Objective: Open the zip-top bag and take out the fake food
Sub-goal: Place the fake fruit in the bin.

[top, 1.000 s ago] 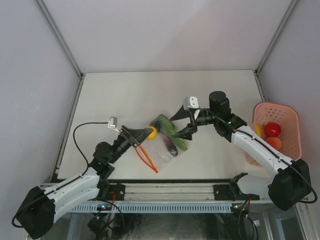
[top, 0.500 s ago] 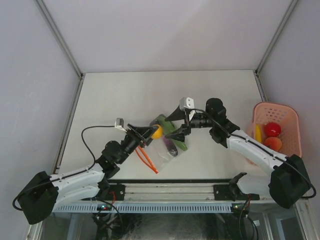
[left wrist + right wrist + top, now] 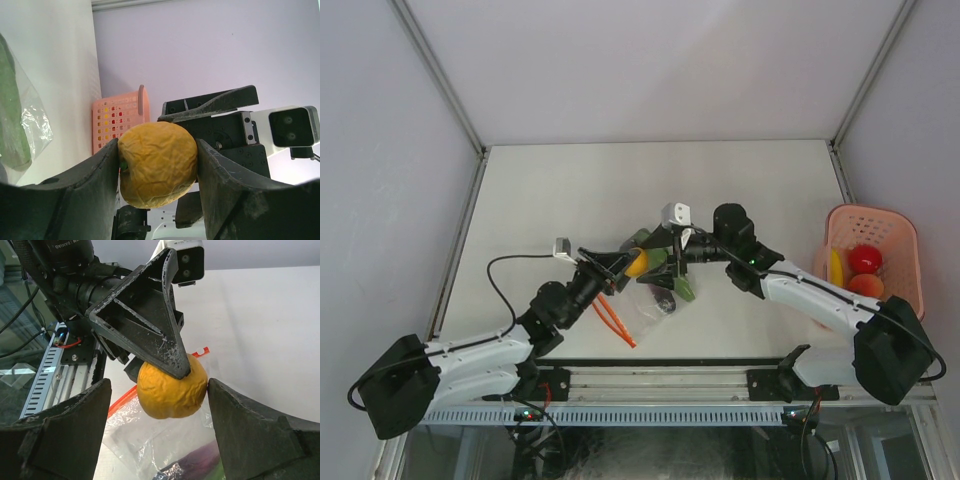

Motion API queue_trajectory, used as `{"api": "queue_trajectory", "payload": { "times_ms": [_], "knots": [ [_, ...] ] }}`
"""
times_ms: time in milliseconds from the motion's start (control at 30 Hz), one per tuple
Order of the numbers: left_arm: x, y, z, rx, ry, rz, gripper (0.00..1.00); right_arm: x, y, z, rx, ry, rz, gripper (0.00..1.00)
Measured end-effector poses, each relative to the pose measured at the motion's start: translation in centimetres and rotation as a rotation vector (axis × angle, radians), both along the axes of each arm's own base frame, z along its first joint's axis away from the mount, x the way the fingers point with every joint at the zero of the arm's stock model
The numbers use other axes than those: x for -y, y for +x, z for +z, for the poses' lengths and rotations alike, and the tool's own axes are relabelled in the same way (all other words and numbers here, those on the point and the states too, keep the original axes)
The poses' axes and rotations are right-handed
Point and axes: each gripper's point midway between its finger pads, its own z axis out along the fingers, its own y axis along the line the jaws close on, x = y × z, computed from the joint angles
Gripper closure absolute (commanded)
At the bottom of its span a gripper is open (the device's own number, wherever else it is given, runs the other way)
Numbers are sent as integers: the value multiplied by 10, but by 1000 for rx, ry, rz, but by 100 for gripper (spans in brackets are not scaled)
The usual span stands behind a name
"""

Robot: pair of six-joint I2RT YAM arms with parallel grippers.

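A yellow-orange wrinkled fake fruit (image 3: 637, 263) (image 3: 157, 165) (image 3: 172, 387) hangs above the zip-top bag (image 3: 645, 305) (image 3: 150, 440), with my left gripper (image 3: 626, 264) (image 3: 157, 172) shut on it. My right gripper (image 3: 660, 262) (image 3: 159, 390) is open and straddles the same fruit. Its right pad sits close against the fruit, its left pad stands apart. The clear bag lies on the table with its red zip strip (image 3: 615, 318) (image 3: 122, 402) toward the near left. A long green piece (image 3: 682, 288) and a dark purple piece (image 3: 665, 303) (image 3: 195, 462) lie at the bag.
A pink perforated basket (image 3: 905, 250) (image 3: 120, 120) stands at the table's right edge. It holds a red round fruit (image 3: 865, 258), an orange one (image 3: 866, 285) and a yellow piece (image 3: 836, 265). The rail with both arm bases runs along the near edge.
My right gripper has swung left to the left gripper and now brackets the yellow fruit. The left gripper reached slightly right, still gripping the fruit.
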Motion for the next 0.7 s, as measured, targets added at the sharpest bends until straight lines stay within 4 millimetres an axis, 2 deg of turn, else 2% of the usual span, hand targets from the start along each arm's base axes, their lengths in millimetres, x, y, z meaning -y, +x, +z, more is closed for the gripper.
{"api": "queue_trajectory", "payload": {
  "times_ms": [267, 433, 567, 633, 700],
  "knots": [
    [5, -3, 2, -11, -12, -19, 92, -9, -1, -9, -4, -19, -10, 25],
    [6, -4, 3, -14, -19, -22, 91, -12, 1, -14, 13, -30, -22, 34],
    [6, -4, 3, -15, -19, -24, 90, -12, 4, -15, 29, -35, -37, 47],
    [6, -4, 3, -15, -19, -24, 88, -12, 6, -15, 39, -38, -44, 56],
    [6, -4, 2, -16, -19, -24, 82, -12, 7, -16, 45, -40, -49, 70]
  ]
}}
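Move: The orange fruit is still held in the left fingers, right at that hand's point. From the right hand, which reaches in sideways with open fingers, the fruit lies about 2 cm to the left, 1 cm ahead and 1 cm lower. Some 18 cm below the right hand, in the bag, lie the eggplant, about 2 cm ahead and 1 cm left, and the green vegetable, about 5 cm ahead and 3 cm right. The bin stands roughly 50 cm to its right and 2 cm back. The right fingers close onto the orange fruit from its front and back sides and pinch it. First the open hand eases down and left around the fruit, about 2 cm in all, then creeps slightly forward as the fingers shut by about a third. The left hand stays nearly in place and keeps its own grip, holding the fruit out. ##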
